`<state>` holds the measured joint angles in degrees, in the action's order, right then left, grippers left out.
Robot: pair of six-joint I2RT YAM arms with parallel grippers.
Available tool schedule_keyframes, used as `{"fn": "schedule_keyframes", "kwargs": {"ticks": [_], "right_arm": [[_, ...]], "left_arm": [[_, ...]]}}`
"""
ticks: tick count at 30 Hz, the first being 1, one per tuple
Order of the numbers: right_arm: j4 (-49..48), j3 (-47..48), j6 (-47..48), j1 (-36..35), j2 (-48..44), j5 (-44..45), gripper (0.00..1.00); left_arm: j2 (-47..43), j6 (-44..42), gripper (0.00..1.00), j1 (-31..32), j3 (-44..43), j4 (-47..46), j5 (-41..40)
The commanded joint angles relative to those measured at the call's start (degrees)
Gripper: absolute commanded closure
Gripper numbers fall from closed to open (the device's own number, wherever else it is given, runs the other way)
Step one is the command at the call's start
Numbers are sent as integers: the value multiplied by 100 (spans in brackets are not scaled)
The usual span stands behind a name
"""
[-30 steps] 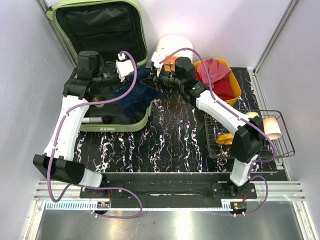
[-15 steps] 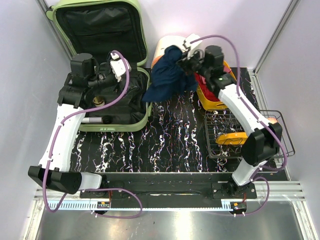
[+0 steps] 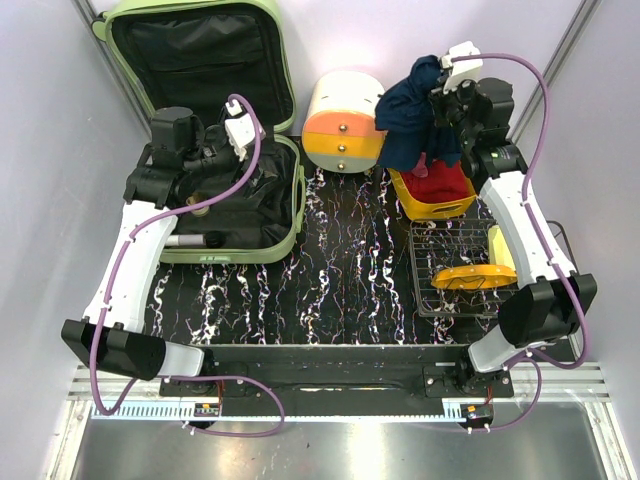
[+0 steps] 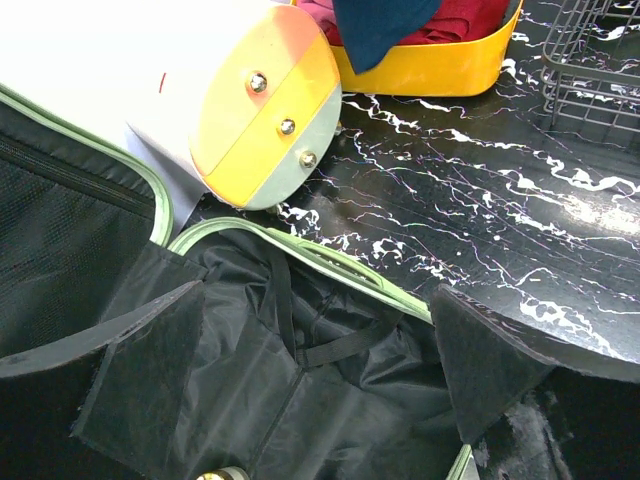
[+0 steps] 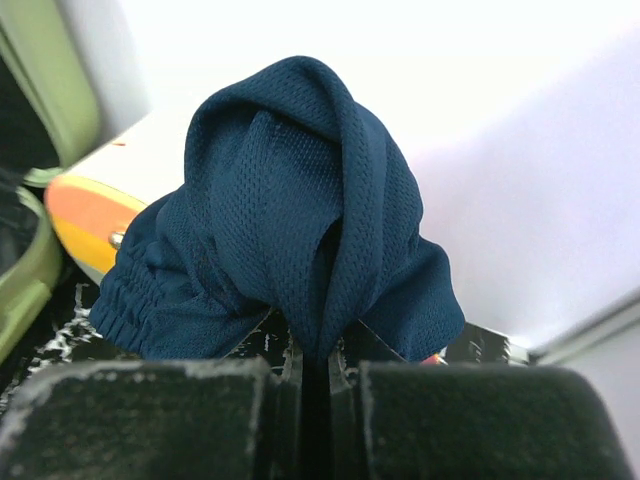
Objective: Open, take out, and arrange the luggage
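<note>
The luggage, a pale green suitcase (image 3: 285, 240), lies open at the back left, its lid (image 3: 195, 50) leaning on the wall. My left gripper (image 3: 258, 165) hovers over the black lining (image 4: 300, 400), open and empty, its pads (image 4: 140, 370) spread wide. My right gripper (image 3: 447, 100) is raised at the back right, shut on a navy mesh garment (image 3: 408, 125). The garment (image 5: 290, 200) hangs bunched from the closed right gripper (image 5: 315, 370) above the orange bin (image 3: 425, 208).
A red cloth (image 3: 440, 185) lies in the orange bin (image 4: 440, 70). A cream-and-orange drawer box (image 3: 345, 125) stands between suitcase and bin. A wire basket (image 3: 430, 300) with a yellow item (image 3: 475, 275) sits at the right. A brass-capped bottle (image 3: 197, 200) and a grey tube (image 3: 190, 240) lie in the suitcase.
My right arm has lifted the navy garment out of the suitcase and swung it right, above the orange bin. The left gripper has opened and stayed over the suitcase.
</note>
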<state>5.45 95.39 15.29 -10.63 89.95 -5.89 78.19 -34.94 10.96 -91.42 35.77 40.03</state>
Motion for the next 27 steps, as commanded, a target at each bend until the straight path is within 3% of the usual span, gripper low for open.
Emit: {"fn": "schedule_keyframes", "kwargs": {"ticks": [1,13,19,27], "right_arm": [[-466,41,360,44,-110,911,100],[-484,-188,703,237,-22,2205,100],[-949,-126,1142,360,101,2645,100],[-283,127,599,360,513,2250,100]], "left_arm": [[-6,101,1,11,1,-343,-4],[126,128,1,11,-34,-211,-285],[179,-13,1,11,-69,-114,-373],[275,-13,1,11,-78,-114,-382]]}}
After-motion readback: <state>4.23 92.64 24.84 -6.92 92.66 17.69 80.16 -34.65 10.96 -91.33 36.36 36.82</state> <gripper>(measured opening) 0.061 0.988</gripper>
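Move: Some 28 cm beneath the right hand and about 5 cm to its right is the yellow basket with the red and pink clothes, nearly level with the hand in reach, perhaps 2 cm nearer. The drawer box stands about 26 cm to that hand's left and 3 cm farther out, the wire rack roughly 28 cm back and 18 cm right. From the empty left hand, the basket is some 58 cm right and 14 cm ahead. Sweeping about 11 cm to the right and sinking some 4 cm, the right hand carries the hanging dark-blue cloth across above the yellow basket, swinging its fingers nearly 30 degrees clockwise while its left side dips a little. The shut fingers keep their pinch. The wide-open left hand eases about 2 cm down and forward over the suitcase. ##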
